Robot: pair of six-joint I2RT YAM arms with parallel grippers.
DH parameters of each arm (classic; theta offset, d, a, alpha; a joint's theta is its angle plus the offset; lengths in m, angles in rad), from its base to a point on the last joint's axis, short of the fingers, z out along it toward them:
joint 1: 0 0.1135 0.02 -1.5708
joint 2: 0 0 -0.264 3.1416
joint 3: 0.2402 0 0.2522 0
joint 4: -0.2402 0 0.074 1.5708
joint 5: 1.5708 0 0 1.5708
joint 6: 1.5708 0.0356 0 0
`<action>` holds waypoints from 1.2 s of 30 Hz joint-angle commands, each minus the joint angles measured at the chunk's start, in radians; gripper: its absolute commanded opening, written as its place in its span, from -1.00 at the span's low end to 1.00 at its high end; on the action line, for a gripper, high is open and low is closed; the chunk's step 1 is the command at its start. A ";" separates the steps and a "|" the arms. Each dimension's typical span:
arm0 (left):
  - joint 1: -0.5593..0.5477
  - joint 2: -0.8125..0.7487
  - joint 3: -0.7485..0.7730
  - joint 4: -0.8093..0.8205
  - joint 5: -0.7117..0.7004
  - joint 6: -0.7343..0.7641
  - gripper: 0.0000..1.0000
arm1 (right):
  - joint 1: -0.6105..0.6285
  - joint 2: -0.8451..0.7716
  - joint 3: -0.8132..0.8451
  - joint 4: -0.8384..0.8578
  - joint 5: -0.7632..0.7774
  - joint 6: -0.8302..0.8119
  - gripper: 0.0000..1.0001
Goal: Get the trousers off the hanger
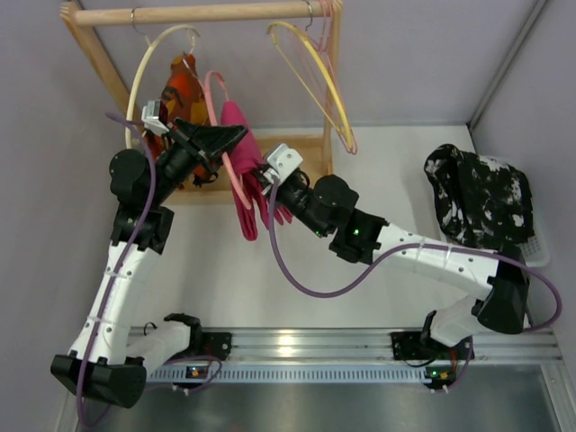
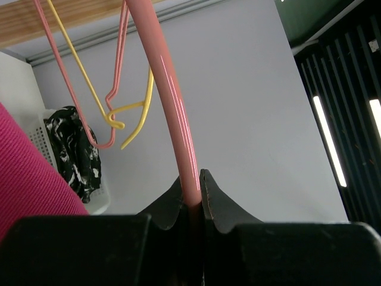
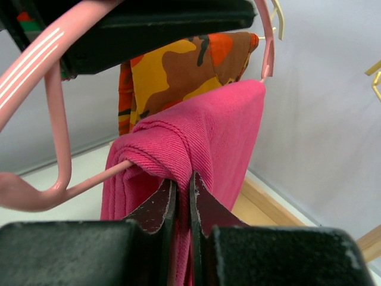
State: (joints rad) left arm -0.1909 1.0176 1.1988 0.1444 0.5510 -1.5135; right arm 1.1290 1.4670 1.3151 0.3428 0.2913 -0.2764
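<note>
The magenta trousers (image 1: 245, 193) hang folded over the lower bar of the salmon-pink hanger (image 1: 216, 112), in front of the wooden rack. My left gripper (image 1: 236, 135) is shut on the hanger's arm; in the left wrist view the pink rod (image 2: 164, 77) runs up from between the shut fingers of that gripper (image 2: 190, 179), with the trousers (image 2: 30, 173) at the left edge. My right gripper (image 1: 261, 171) is shut on a fold of the trousers (image 3: 202, 131); its fingertips (image 3: 183, 179) pinch the cloth just below the hanger bar (image 3: 89, 179).
A wooden rail (image 1: 198, 13) carries a cream-white hanger (image 1: 148, 63) with an orange patterned garment (image 1: 184, 94), and yellow (image 1: 310, 63) and pink wire hangers (image 1: 337, 99). The rack's wooden base (image 1: 301, 148) lies behind the trousers. A speckled cloth (image 1: 477, 193) fills a white basket at right.
</note>
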 commanded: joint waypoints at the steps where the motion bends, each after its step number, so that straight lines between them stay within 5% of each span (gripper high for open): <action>1: 0.004 -0.048 -0.005 0.153 0.016 0.065 -1.00 | -0.041 -0.077 0.099 0.055 0.016 0.013 -1.00; 36: 0.025 -0.099 -0.295 0.020 0.030 0.227 -1.00 | -0.041 -0.169 0.447 -0.033 -0.004 -0.056 -1.00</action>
State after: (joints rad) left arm -0.1864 0.8951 0.9417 0.2115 0.6125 -1.3510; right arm 1.0950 1.4254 1.6123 0.0071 0.2806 -0.3294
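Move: Held in the right fingers is the near end of the pink trousers' fold, their middle about 4 cm ahead and 8 cm below that hand; the pink hanger's middle is roughly 3 cm ahead, 5 cm left and 6 cm above. From the left hand, gripping the hanger's side, the trousers' middle lies some 5 cm right, 3 cm ahead and 17 cm lower. The camouflage garment hangs about 12 cm ahead and 9 cm left of the left hand, 8 cm lower. Pulling the pinched pink trousers up about 8 cm and some 4 cm to the right, the right hand keeps its fingers shut and draws its end of the cloth away from the hanger. Against it the left hand, still gripping the pink hanger's side, sinks about 7 cm and eases back 2 cm, rolling its left side up by under 10 degrees. ##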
